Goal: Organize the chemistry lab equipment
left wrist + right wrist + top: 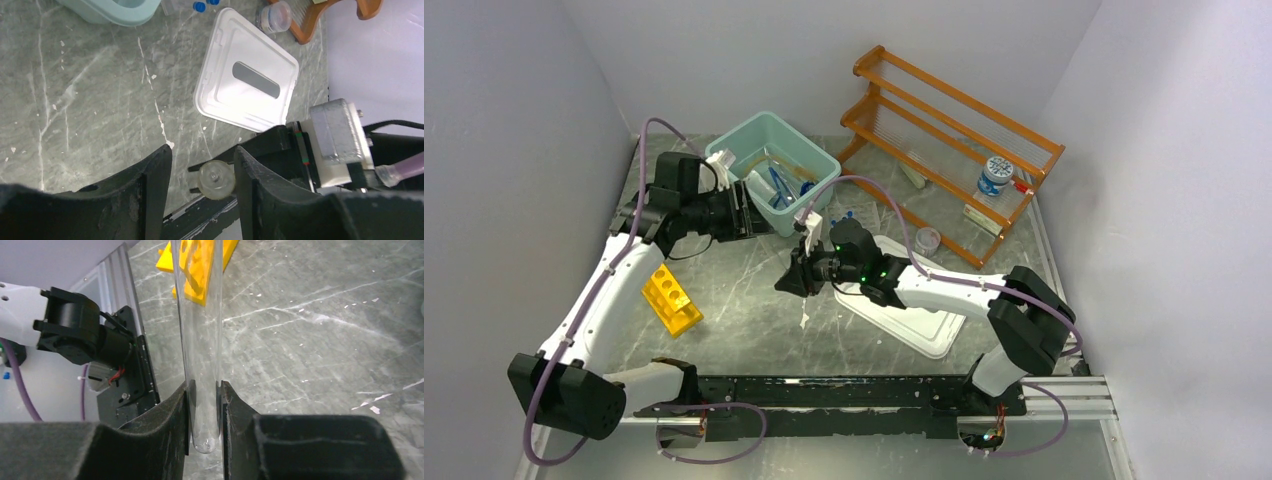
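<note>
My right gripper [788, 281] [206, 383] is shut on a clear glass tube [200, 315] near its rounded bottom and holds it above the marble table. The tube's long end points towards the yellow holed rack [672, 298] [167, 261]. My left gripper [748, 215] [203, 150] is open beside the teal bin [774, 165]. The tube's round end [216, 180] shows end-on between its fingers, close to the right finger and apart from the left one. Blue-framed goggles [780, 185] lie in the bin. Blue-capped vials [200, 6] and a small jar [928, 240] [275, 16] stand on the table.
A white lid [914, 312] [250, 80] lies flat under my right arm. The orange two-tier shelf [954, 135] stands at the back right with a white-capped blue jar [995, 175] on it. White walls close in three sides.
</note>
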Robot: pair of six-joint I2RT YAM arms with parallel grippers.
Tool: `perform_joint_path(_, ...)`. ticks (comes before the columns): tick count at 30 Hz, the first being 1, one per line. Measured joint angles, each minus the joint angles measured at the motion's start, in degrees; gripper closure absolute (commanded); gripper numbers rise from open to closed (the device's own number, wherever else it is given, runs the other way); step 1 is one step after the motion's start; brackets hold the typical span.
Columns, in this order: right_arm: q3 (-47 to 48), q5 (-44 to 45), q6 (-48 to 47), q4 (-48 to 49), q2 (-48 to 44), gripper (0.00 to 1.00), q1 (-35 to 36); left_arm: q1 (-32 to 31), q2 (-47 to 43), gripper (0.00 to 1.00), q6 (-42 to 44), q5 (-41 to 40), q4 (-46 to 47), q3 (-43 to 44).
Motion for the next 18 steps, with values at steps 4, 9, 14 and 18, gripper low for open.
perform_joint_path(4, 0.0, 0.5, -3.2, -1.2, 0.0, 0.85, 0.0, 0.0, 0.0, 0.51, 1.1, 1.6, -2.5, 2.0)
perform_joint_path(9, 0.1, 0.5, -6.5, -2.9, 0.0, 0.85, 0.0, 0.0, 0.0, 0.67, 2.0, 3.1, -4.8, 2.0)
perform_joint_path(14, 0.4, 0.5, -8.7, -3.6, 0.0, 0.83, 0.0, 0.0, 0.0, 0.87, 2.6, 3.9, -5.6, 2.0)
perform_joint_path(18, 0.4, 0.6, -9.6, -3.8, 0.0, 0.69, 0.0, 0.0, 0.2, 0.91, 2.9, 4.0, -5.6, 2.1)
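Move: The clear test tube stands slanted between the hands, mouth up by the left fingers; its middle lies about 4 cm back, 3 cm right and 4 cm below the left hand. The teal basin is some 19 cm ahead, 3 cm right and 18 cm down, the yellow rack about 22 cm left, 7 cm back and 20 cm down. From the right hand, already gripping the tube low, its middle is about 4 cm ahead, 2 cm left and 4 cm up. The left fingers shut on the test tube's mouth end and pinch it from both sides, after the open hand has drawn back about 2 cm towards the base and over the tube. The right hand keeps its grip near the closed end, meanwhile sinking about 1 cm and tipping some 10 degrees. ##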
